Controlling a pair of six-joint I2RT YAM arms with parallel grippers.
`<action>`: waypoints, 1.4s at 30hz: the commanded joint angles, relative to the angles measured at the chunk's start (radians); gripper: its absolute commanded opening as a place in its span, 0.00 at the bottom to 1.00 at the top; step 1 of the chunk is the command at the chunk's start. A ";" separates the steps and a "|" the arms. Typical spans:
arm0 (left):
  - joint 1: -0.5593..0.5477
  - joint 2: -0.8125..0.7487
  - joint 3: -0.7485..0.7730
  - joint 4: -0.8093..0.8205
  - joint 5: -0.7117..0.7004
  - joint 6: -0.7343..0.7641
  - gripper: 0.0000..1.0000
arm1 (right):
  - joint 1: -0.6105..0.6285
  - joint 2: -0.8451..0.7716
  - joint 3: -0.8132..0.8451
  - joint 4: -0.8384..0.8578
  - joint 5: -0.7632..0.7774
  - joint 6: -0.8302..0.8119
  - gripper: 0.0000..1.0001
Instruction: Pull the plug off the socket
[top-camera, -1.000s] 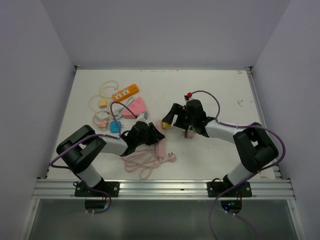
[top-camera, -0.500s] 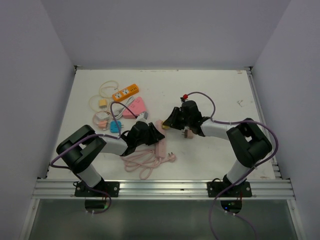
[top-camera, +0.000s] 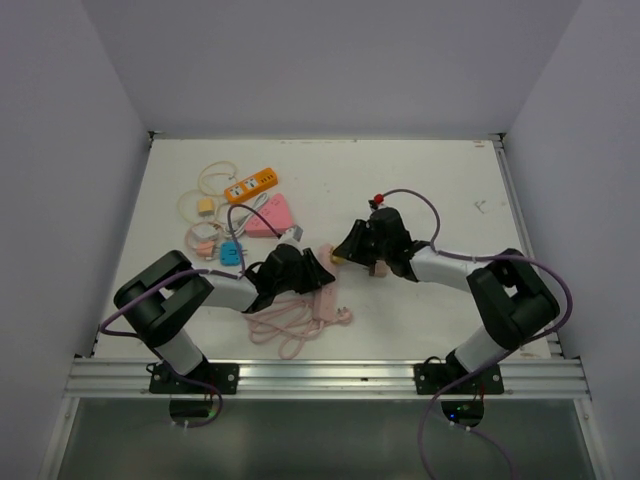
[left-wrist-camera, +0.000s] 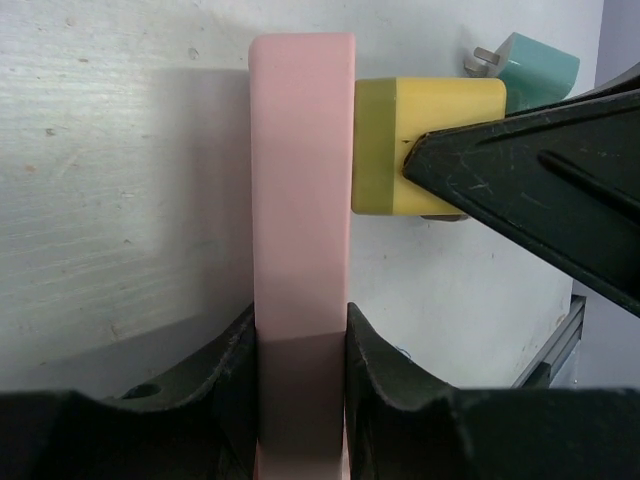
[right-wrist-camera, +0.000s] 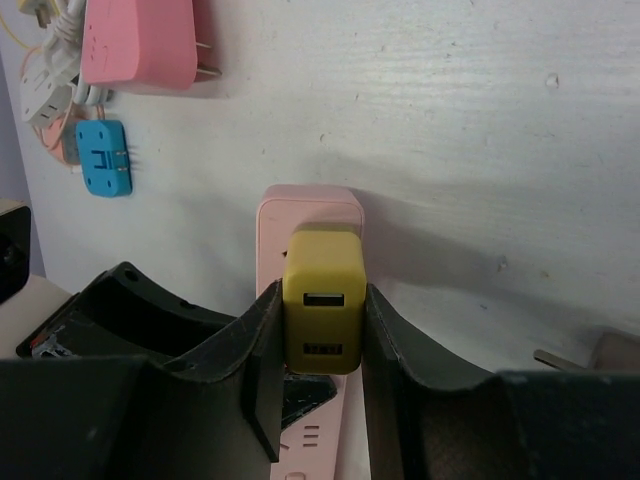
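A pink power strip (left-wrist-camera: 302, 180) lies on the white table, and it is the socket. My left gripper (left-wrist-camera: 300, 345) is shut on its long sides. A yellow USB plug (right-wrist-camera: 322, 300) sits pushed into the strip's far end (right-wrist-camera: 310, 205). My right gripper (right-wrist-camera: 318, 330) is shut on that plug, one finger on each side. In the left wrist view the yellow plug (left-wrist-camera: 425, 145) sticks out of the strip's face with a black right finger (left-wrist-camera: 540, 190) against it. From above, both grippers meet at the strip (top-camera: 322, 285), where the plug (top-camera: 338, 257) shows only as a small yellow spot.
The strip's pink cord (top-camera: 285, 325) coils toward the near edge. At the back left lie an orange power strip (top-camera: 250, 185), a pink adapter (top-camera: 270, 217), a blue adapter (top-camera: 231, 253) and cream cables (top-camera: 205, 195). A teal plug (left-wrist-camera: 535, 65) lies just past the yellow one.
My right gripper has moved in from the right and closed its fingers on the yellow plug. The left gripper has kept its hold on the pink strip.
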 joint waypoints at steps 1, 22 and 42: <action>0.023 0.045 -0.043 -0.296 -0.136 0.012 0.00 | -0.037 -0.128 -0.018 0.032 0.058 -0.010 0.00; 0.042 0.051 -0.043 -0.354 -0.154 -0.028 0.00 | -0.114 -0.275 -0.163 0.184 0.032 0.040 0.00; 0.040 0.050 -0.055 -0.241 -0.080 0.034 0.00 | -0.620 -0.244 -0.212 0.052 -0.155 -0.043 0.00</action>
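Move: The yellow plug is already pinched in the right fingers, still seated in the far part of the pink socket strip, whose middle lies about 4 cm back, 3 cm left and 4 cm below the right hand. To the right hand's right, about 5 cm lower, wait a brown plug, roughly 9 cm across and level, and a teal plug, some 14 cm right and 5 cm ahead. From the left hand, which grips the strip, the yellow plug is about 5 cm ahead, 3 cm right and 4 cm higher. The yellow plug is drawn out of the pink strip by the right hand, first right and up with a slight pull back, then swept right and somewhat forward, about 21 cm across in all, turning some 30 degrees clockwise and sinking a little at the end. The left hand keeps its pinch on the strip, is tugged about 1 cm right and up, then swings back forward and left. ##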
